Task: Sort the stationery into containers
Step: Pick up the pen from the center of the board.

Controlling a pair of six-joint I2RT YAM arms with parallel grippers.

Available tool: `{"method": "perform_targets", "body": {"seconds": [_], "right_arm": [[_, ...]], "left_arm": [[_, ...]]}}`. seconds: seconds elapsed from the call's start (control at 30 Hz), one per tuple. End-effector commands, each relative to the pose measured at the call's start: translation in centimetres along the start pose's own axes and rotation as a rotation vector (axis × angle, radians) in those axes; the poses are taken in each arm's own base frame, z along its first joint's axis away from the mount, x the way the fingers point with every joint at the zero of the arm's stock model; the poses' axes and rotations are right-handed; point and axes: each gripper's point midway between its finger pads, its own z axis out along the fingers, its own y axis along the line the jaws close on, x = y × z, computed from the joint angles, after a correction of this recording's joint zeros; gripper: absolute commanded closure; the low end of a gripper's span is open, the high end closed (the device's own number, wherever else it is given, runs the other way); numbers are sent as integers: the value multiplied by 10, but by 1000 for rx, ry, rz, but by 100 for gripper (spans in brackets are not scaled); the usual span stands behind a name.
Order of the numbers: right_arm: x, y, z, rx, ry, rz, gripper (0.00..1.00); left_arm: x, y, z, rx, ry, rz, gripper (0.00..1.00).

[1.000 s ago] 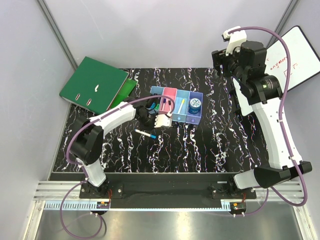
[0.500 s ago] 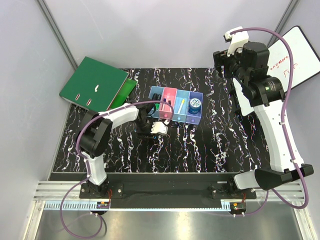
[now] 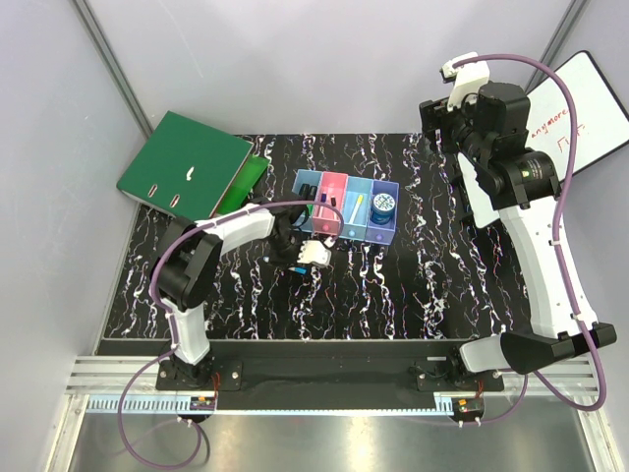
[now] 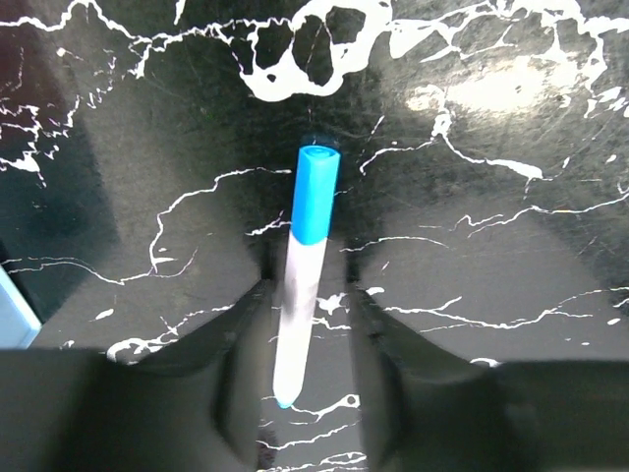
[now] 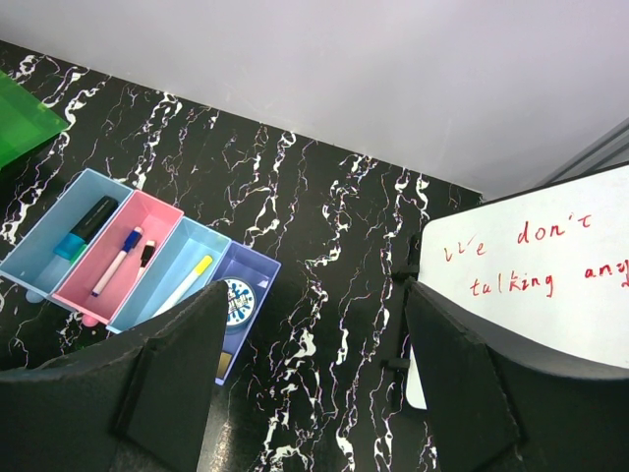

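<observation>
A white pen with a blue cap (image 4: pixel 301 295) lies flat on the black marbled table. My left gripper (image 4: pixel 308 287) is down over it, open, one finger on each side; the left finger is close against the barrel and a gap shows on the right. From above, the left gripper (image 3: pixel 301 256) sits just in front of the containers (image 3: pixel 349 221) and hides part of the pen. The bins (image 5: pixel 59 295) hold a dark green marker (image 5: pixel 86 224), a blue-capped pen (image 5: pixel 118 262), a yellow-capped marker (image 5: pixel 186 285) and the round blue tin (image 5: pixel 236 303). My right gripper (image 5: pixel 314 295) hangs open and empty, high at the back right.
A large green ring binder (image 3: pixel 182 162) lies at the back left of the table. A whiteboard with red writing (image 5: pixel 531 285) leans at the right edge, close beside the right arm. Grey walls close in the left, back and right.
My left gripper came down and forward from the bins onto the pen on the table, opened wide, then narrowed around the barrel. The right arm barely shifted.
</observation>
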Motion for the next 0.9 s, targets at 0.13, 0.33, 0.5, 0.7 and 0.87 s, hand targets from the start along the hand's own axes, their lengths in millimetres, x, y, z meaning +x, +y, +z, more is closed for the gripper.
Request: {"method": "perform_targets", "body": {"seconds": [0.13, 0.33, 0.5, 0.7, 0.87], "right_arm": [[-16, -4, -4, 8, -49, 18, 20], [-18, -8, -6, 24, -54, 13, 20], [-19, -22, -10, 98, -58, 11, 19], [-21, -39, -15, 186, -55, -21, 19], [-21, -49, -24, 232, -53, -59, 19]], "left_arm": [[18, -8, 30, 28, 58, 5, 100], [12, -5, 22, 4, 44, -23, 100], [-24, 27, -23, -133, -59, -90, 100], [-82, 69, -86, -256, -252, -261, 100], [-124, 102, -115, -269, -408, -488, 100]]}}
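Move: The blue-capped pen lies crosswise right at the left hand, between its parted fingertips, its middle about 1 cm to the right and 1 cm lower, cap end to the right. Ahead stands the organizer: its leftmost blue bin some 16 cm ahead and 7 cm right, the pink bin about 15 cm ahead and 13 cm right, both roughly 2 cm higher. From the right hand, the pen is about 37 cm left, 10 cm back and 43 cm below. Staying in place at table level, the left hand first shuts its fingers on the pen's white barrel and holds there briefly. It then speeds upward some 11 cm while going about 7 cm forward and as far right, towards the organizer, turning about 20 degrees counter-clockwise with the fingertips tipping out to the right. The empty right hand drifts about 3 cm right, still open. ##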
